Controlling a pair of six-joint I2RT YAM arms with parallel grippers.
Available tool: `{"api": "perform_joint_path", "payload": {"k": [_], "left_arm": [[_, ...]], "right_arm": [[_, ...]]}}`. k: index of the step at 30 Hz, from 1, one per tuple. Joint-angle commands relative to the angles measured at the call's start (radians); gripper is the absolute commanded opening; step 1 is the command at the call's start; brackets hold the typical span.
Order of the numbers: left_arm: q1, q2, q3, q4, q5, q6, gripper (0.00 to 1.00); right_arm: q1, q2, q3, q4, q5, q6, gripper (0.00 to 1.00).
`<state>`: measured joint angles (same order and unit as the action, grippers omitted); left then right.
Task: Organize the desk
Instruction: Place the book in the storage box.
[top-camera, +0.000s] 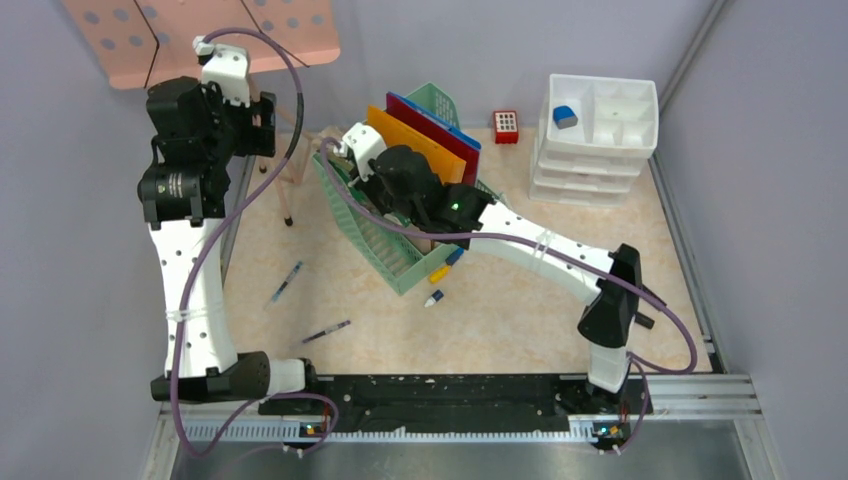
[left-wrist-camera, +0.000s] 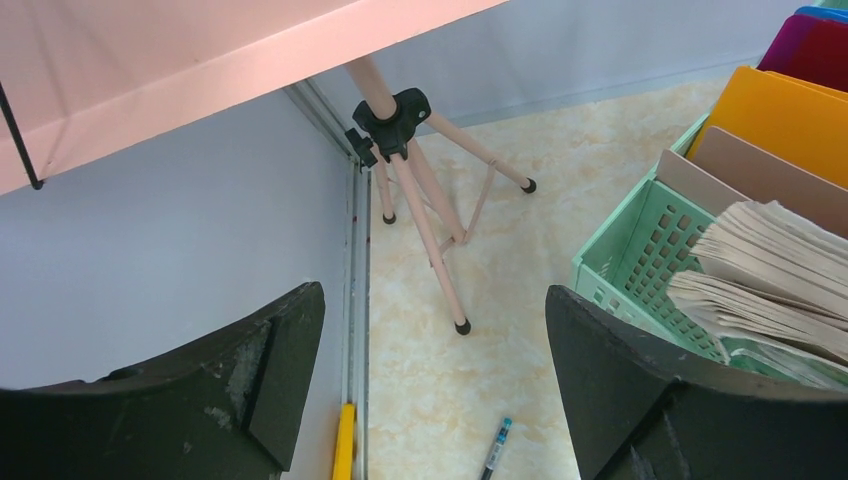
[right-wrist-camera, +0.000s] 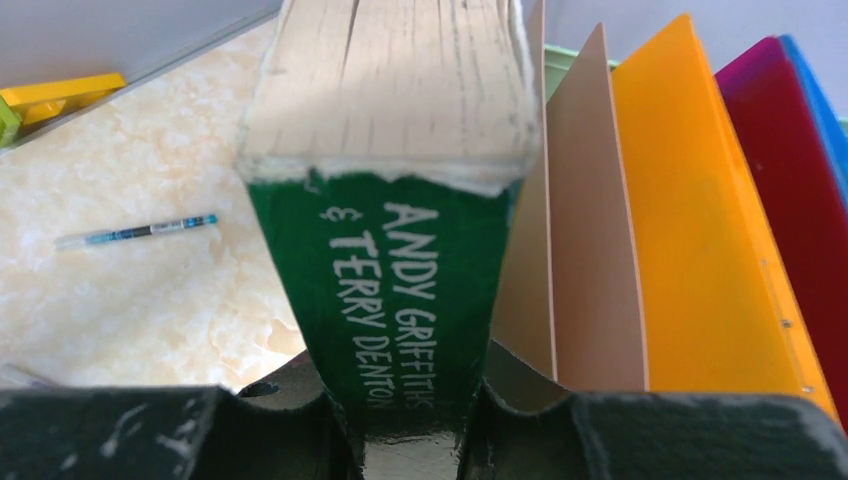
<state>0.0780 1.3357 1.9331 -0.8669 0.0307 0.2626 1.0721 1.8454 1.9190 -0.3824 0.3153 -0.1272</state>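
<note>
The desk (top-camera: 520, 300) is a beige marble-patterned top. My right gripper (right-wrist-camera: 410, 410) is shut on the spine of a green book (right-wrist-camera: 400, 290) marked "Andy Griffiths & Terry Denton", page edges pointing away. In the top view, that gripper (top-camera: 385, 190) holds the book at the left end of a green basket (top-camera: 385, 255), beside a tan divider (right-wrist-camera: 590, 230) and an orange folder (right-wrist-camera: 690, 230). My left gripper (left-wrist-camera: 432, 300) hangs open and empty, raised at the far left (top-camera: 262, 125) by the wall. Below it are bare desk and a pen (left-wrist-camera: 495, 450).
Two pens (top-camera: 285, 282) (top-camera: 327, 332) lie left of the basket; markers (top-camera: 440, 272) (top-camera: 433, 298) lie at its front corner. A pink music stand (top-camera: 200, 35) with tripod legs (left-wrist-camera: 400, 120) stands back left. White drawers (top-camera: 595, 140) and a red block (top-camera: 506, 126) sit at the back right.
</note>
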Motion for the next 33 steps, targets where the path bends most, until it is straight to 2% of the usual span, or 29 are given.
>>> {"api": "perform_joint_path", "payload": {"k": [1, 18, 23, 33], "left_arm": [[0.004, -0.037, -0.026, 0.055, -0.014, 0.011, 0.86], [0.005, -0.062, -0.078, 0.085, -0.02, 0.027, 0.87], [0.005, -0.073, -0.089, 0.084, -0.01, 0.028, 0.87], [0.005, -0.084, -0.113, 0.104, -0.016, 0.023, 0.87]], "right_arm": [[0.007, 0.012, 0.082, 0.102, 0.034, 0.052, 0.0], [0.005, 0.097, 0.095, 0.101, 0.055, 0.111, 0.0], [-0.036, 0.106, 0.075, 0.117, 0.02, 0.144, 0.0], [-0.081, 0.098, -0.159, 0.323, -0.121, 0.172, 0.0]]}}
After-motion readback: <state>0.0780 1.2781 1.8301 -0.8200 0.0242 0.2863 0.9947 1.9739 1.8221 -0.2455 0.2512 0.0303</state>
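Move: My right hand holds the book upright by its spine over the box's open left slot; the slot's middle is roughly 18 cm below me and 2 cm ahead. The brown file stands about 7 cm to the right and 4 cm ahead, with the orange folder beyond, some 10 cm right and 9 cm ahead. From my left hand, the slot is about 20 cm right, 2 cm back and 30 cm below. Keeping my grip on the spine, I lower the book about 9 cm with my right hand, down into the slot between the storage box's left wall and the brown file. I sink first with a slight drift left, then push about 3 cm forward as I keep going down, the fingers tipping some 10 degrees further downward. ##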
